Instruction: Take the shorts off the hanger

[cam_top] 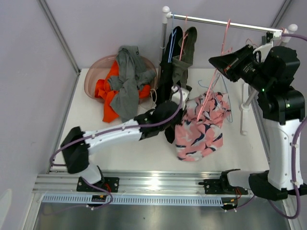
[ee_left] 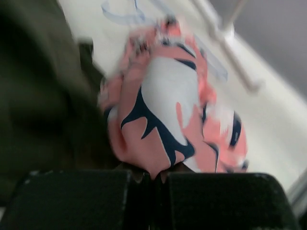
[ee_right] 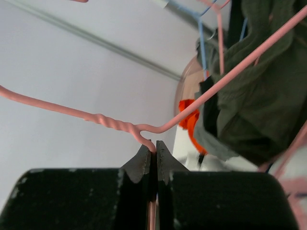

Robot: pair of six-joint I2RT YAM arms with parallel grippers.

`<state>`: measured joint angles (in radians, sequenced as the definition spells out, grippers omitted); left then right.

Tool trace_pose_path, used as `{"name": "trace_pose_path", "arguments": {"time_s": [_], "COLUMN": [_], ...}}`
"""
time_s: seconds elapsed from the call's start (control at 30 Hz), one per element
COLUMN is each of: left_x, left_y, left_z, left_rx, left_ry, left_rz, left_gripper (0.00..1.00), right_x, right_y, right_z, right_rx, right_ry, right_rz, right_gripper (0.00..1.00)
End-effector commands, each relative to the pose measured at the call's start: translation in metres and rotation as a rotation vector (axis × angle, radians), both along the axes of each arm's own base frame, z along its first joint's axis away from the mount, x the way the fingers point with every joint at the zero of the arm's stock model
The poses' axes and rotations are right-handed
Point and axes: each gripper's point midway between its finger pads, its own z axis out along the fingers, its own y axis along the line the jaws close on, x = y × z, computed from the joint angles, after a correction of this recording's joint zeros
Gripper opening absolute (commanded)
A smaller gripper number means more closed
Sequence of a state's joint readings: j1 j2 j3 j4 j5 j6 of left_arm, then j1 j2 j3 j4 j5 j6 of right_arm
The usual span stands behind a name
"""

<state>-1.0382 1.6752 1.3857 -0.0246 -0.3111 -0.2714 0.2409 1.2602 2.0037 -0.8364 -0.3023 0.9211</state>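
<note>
The pink shorts with a navy-and-white pattern (cam_top: 201, 127) droop onto the table from a pink wire hanger (cam_top: 211, 86). My left gripper (cam_top: 188, 102) is shut on their upper left edge. In the left wrist view the cloth (ee_left: 172, 110) bunches out of the closed jaws of that gripper (ee_left: 156, 177). My right gripper (cam_top: 214, 61) is shut on the pink hanger (ee_right: 216, 86) just below its twisted neck, the wire pinched at the tips (ee_right: 156, 148). Olive shorts (cam_top: 184, 57) and black shorts (cam_top: 169, 62) hang on the rack.
A pink basin (cam_top: 96, 72) at the back left holds orange shorts (cam_top: 108, 96) and grey-green shorts (cam_top: 127, 79). The rack's rail (cam_top: 216, 21) spans the back right on white posts. A blue hanger (cam_top: 225, 103) sits behind the pink shorts.
</note>
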Motion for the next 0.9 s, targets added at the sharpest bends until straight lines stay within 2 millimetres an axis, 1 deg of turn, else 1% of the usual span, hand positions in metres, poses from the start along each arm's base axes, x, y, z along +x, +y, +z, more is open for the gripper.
{"name": "trace_pose_path", "arguments": {"time_s": [0.0,0.03,0.07,0.1,0.13,0.17,0.2,0.23,0.27,0.3,0.33,0.37,0.4,0.43,0.47,0.5,0.53,0.57,0.6,0.63,0.73,0.77,0.8,0.83,0.87], "left_x": [-0.065,-0.077,-0.094,-0.107,-0.116,-0.125,-0.132,-0.135,-0.138,-0.144,-0.146,-0.148,-0.151,-0.154,-0.156,-0.157,-0.158,-0.159,-0.160,-0.161,-0.162,-0.162,-0.162,-0.161,-0.160], "left_y": [0.023,0.031,0.036,0.051,0.058,0.064,0.081,0.089,0.096,0.109,0.113,0.116,0.118,0.122,0.122,0.123,0.125,0.125,0.126,0.126,0.128,0.128,0.129,0.130,0.131], "left_z": [0.062,0.057,0.058,0.079,0.082,0.088,0.094,0.099,0.101,0.097,0.096,0.087,0.078,0.073,0.068,0.064,0.051,0.048,0.046,0.039,0.039,0.041,0.043,0.044,0.054], "left_rx": [-0.164,-0.146,-0.120,-0.158,-0.151,-0.166,-0.189,-0.210,-0.227,-0.236,-0.246,-0.238,-0.230,-0.230,-0.231,-0.232,-0.215,-0.218,-0.219,-0.210,-0.216,-0.217,-0.219,-0.219,-0.232], "left_ry": [-0.046,-0.052,-0.083,-0.123,-0.128,-0.132,-0.131,-0.130,-0.126,-0.127,-0.125,-0.118,-0.110,-0.108,-0.096,-0.089,-0.075,-0.063,-0.059,-0.052,-0.050,-0.054,-0.059,-0.061,-0.074], "left_rz": [-0.093,-0.111,-0.150,-0.169,-0.190,-0.204,-0.206,-0.204,-0.202,-0.206,-0.208,-0.211,-0.224,-0.228,-0.232,-0.234,-0.238,-0.235,-0.235,-0.239,-0.238,-0.240,-0.236,-0.233,-0.226], "left_gripper": [0.00,0.00,0.00,0.00,0.00,0.00,0.00,0.00,0.00,0.00,0.00,0.00,0.00,0.00,0.00,0.00,0.00,0.00,0.00,0.00,0.00,0.00,0.00,0.00,0.00], "right_x": [0.041,0.049,0.065,0.073,0.081,0.089,0.106,0.113,0.120,0.135,0.140,0.145,0.158,0.163,0.163,0.166,0.175,0.176,0.179,0.184,0.190,0.188,0.192,0.192,0.192], "right_y": [-0.019,-0.024,-0.028,-0.038,-0.042,-0.047,-0.048,-0.053,-0.063,-0.068,-0.073,-0.076,-0.080,-0.081,-0.085,-0.087,-0.089,-0.092,-0.093,-0.094,-0.096,-0.097,-0.099,-0.099,-0.100], "right_z": [-0.015,-0.016,-0.023,-0.019,-0.022,-0.024,-0.036,-0.033,-0.035,-0.045,-0.038,-0.037,-0.046,-0.043,-0.028,-0.025,-0.029,-0.021,-0.021,-0.025,-0.034,-0.030,-0.044,-0.046,-0.048], "right_rx": [-0.058,-0.060,-0.075,-0.081,-0.092,-0.100,-0.109,-0.111,-0.117,-0.130,-0.133,-0.137,-0.139,-0.133,-0.134,-0.132,-0.123,-0.115,-0.110,-0.100,-0.101,-0.101,-0.103,-0.104,-0.108], "right_ry": [0.013,0.016,0.025,0.013,0.017,0.022,0.048,0.039,0.041,0.059,0.039,0.034,0.056,0.049,0.010,0.001,0.013,-0.008,-0.009,0.002,0.019,0.001,0.033,0.036,0.038], "right_rz": [-0.047,-0.058,-0.067,-0.090,-0.099,-0.106,-0.096,-0.103,-0.123,-0.131,-0.144,-0.149,-0.155,-0.151,-0.162,-0.165,-0.168,-0.174,-0.176,-0.176,-0.182,-0.186,-0.194,-0.195,-0.199], "right_gripper": [0.00,0.00,0.00,0.00,0.00,0.00,0.00,0.00,0.00,0.00,0.00,0.00,0.00,0.00,0.00,0.00,0.00,0.00,0.00,0.00,0.00,0.00,0.00,0.00,0.00]}}
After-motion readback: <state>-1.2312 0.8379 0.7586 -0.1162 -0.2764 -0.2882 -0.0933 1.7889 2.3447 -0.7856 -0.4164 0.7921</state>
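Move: The pink shorts, pinched along one edge by the left hand, have their middle about 9 cm to its right, 2 cm back and 5 cm lower. The basket they're meant for lies some 35 cm ahead, 32 cm left and 22 cm below; the olive shorts hang about 18 cm ahead, level sideways. For the right hand, holding the pink hanger, the rail is roughly 22 cm straight ahead and 5 cm higher; the pink shorts are 5 cm left, about 30 cm below. The pink shorts, still pinched in the left hand's shut fingers, are swept back towards the base and left by about 20 cm, away from the rack, rising some 11 cm midway before being lowered again. The right hand keeps its grip on the pink hanger and carries it forward about 19 cm and 10 cm right to the rail, dipping a little first and turning slightly clockwise. ##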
